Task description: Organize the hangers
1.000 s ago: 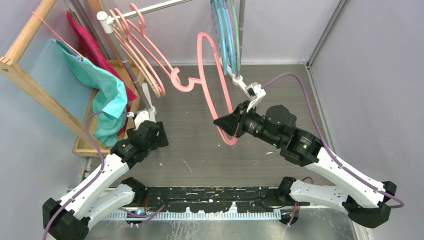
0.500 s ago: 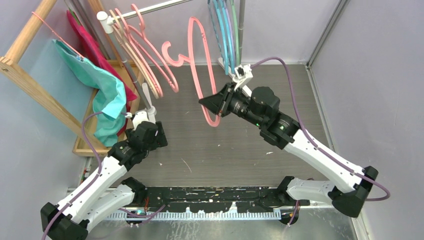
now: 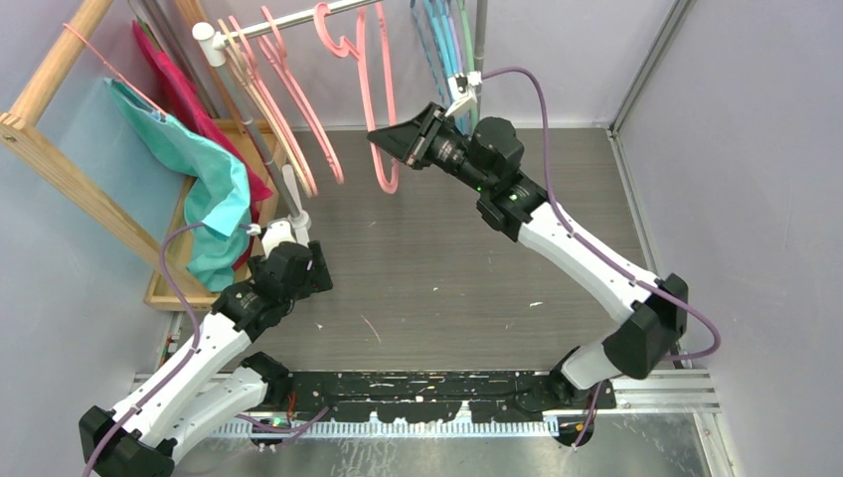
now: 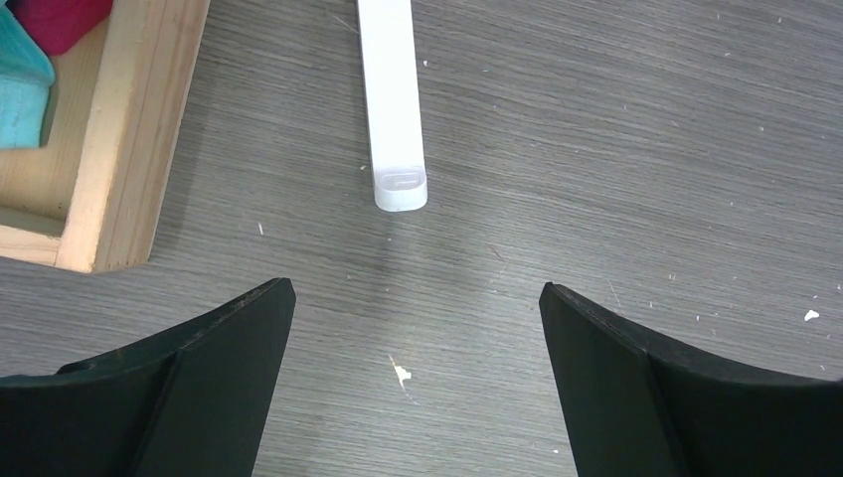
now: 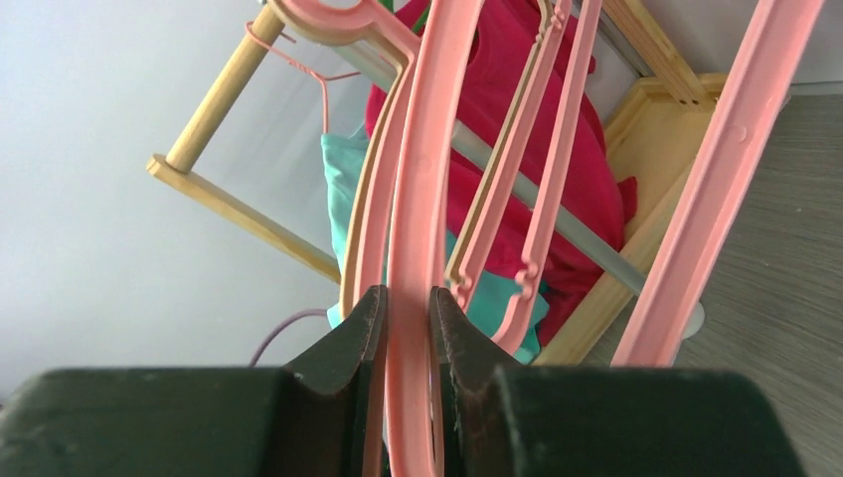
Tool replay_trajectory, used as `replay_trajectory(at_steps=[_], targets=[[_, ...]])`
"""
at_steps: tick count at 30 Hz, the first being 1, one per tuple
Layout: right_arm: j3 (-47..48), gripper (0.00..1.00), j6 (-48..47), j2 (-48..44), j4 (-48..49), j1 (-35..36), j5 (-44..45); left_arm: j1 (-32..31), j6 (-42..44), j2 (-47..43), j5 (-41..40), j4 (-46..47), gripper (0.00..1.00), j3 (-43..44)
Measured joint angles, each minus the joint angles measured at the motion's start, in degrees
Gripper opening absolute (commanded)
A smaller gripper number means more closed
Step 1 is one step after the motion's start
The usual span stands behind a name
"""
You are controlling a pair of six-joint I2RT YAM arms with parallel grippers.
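Observation:
My right gripper (image 3: 383, 139) is shut on the bar of a pink hanger (image 3: 373, 89), held upright and high at the back. Its hook (image 3: 330, 18) is up at the silver rail (image 3: 288, 18); whether it rests on the rail I cannot tell. In the right wrist view the fingers (image 5: 363, 328) pinch that pink hanger (image 5: 427, 149) from both sides. Several pink and beige hangers (image 3: 273, 99) hang on the rail to its left. Blue, teal and green hangers (image 3: 447, 40) hang at the top middle. My left gripper (image 4: 418, 298) is open and empty, low over the floor.
A wooden frame rack (image 3: 60, 169) stands at the left, with a teal cloth (image 3: 214, 189) and a red cloth (image 3: 174, 89) draped on it. The rail stand's white foot (image 4: 393, 109) lies just ahead of my left gripper, beside the rack's wooden base (image 4: 129, 149).
My right arm has stretched up and to the left, carrying the pink hanger from mid-table height up to the rail. The left arm has not moved.

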Motion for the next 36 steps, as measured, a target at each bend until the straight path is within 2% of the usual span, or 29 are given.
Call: replay_trajectory(at_steps=[15, 24, 28, 30, 33, 34, 36], targets=[[14.8, 0.01, 6.6, 16.9, 6.8, -1.2, -4.3, 0.0, 0.0, -0.5, 0.0, 0.0, 0.98, 0.0], [15.8, 0.02, 10.3, 24.3, 10.8, -2.4, -5.9, 0.0, 0.0, -0.7, 0.0, 0.0, 0.98, 0.0], [14.3, 0.26, 11.0, 23.7, 13.0, -3.1, -6.0, 0.0, 0.0, -0.7, 0.0, 0.0, 0.98, 0.0], [12.6, 0.43, 11.0, 22.9, 13.9, -3.4, -5.9, 0.0, 0.0, -0.7, 0.0, 0.0, 0.98, 0.0], [9.3, 0.53, 9.8, 20.0, 12.7, -3.5, -5.2, 0.0, 0.0, -0.5, 0.0, 0.0, 0.98, 0.0], [8.3, 0.6, 9.2, 18.9, 12.0, -3.6, -4.9, 0.0, 0.0, -0.4, 0.0, 0.0, 0.98, 0.0], [5.6, 0.83, 7.7, 15.9, 10.4, -3.6, -3.9, 0.0, 0.0, 0.0, 0.0, 0.0, 0.98, 0.0]])
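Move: My right hand holds a pink hanger, its hook up near the rail; the rail spot it goes to lies about 16 cm ahead of that hand, 6 cm left and 8 cm higher. Roughly 10 cm to the hand's left and 13 cm ahead, another pink hanger already hangs; the blue hangers hang some 12 cm ahead and 10 cm right. From my left hand, that rail spot is around 25 cm ahead, 7 cm right and nearly 40 cm up. Still pinching the pink hanger by its near shoulder, I carry it forward and left with my right hand, about 9 cm and 7 cm, towards the hangers already on the rail, and sink 3 cm near the end to set the hook over the rail. Then I open the fingers about a third of their range and back off to the right, letting go. ##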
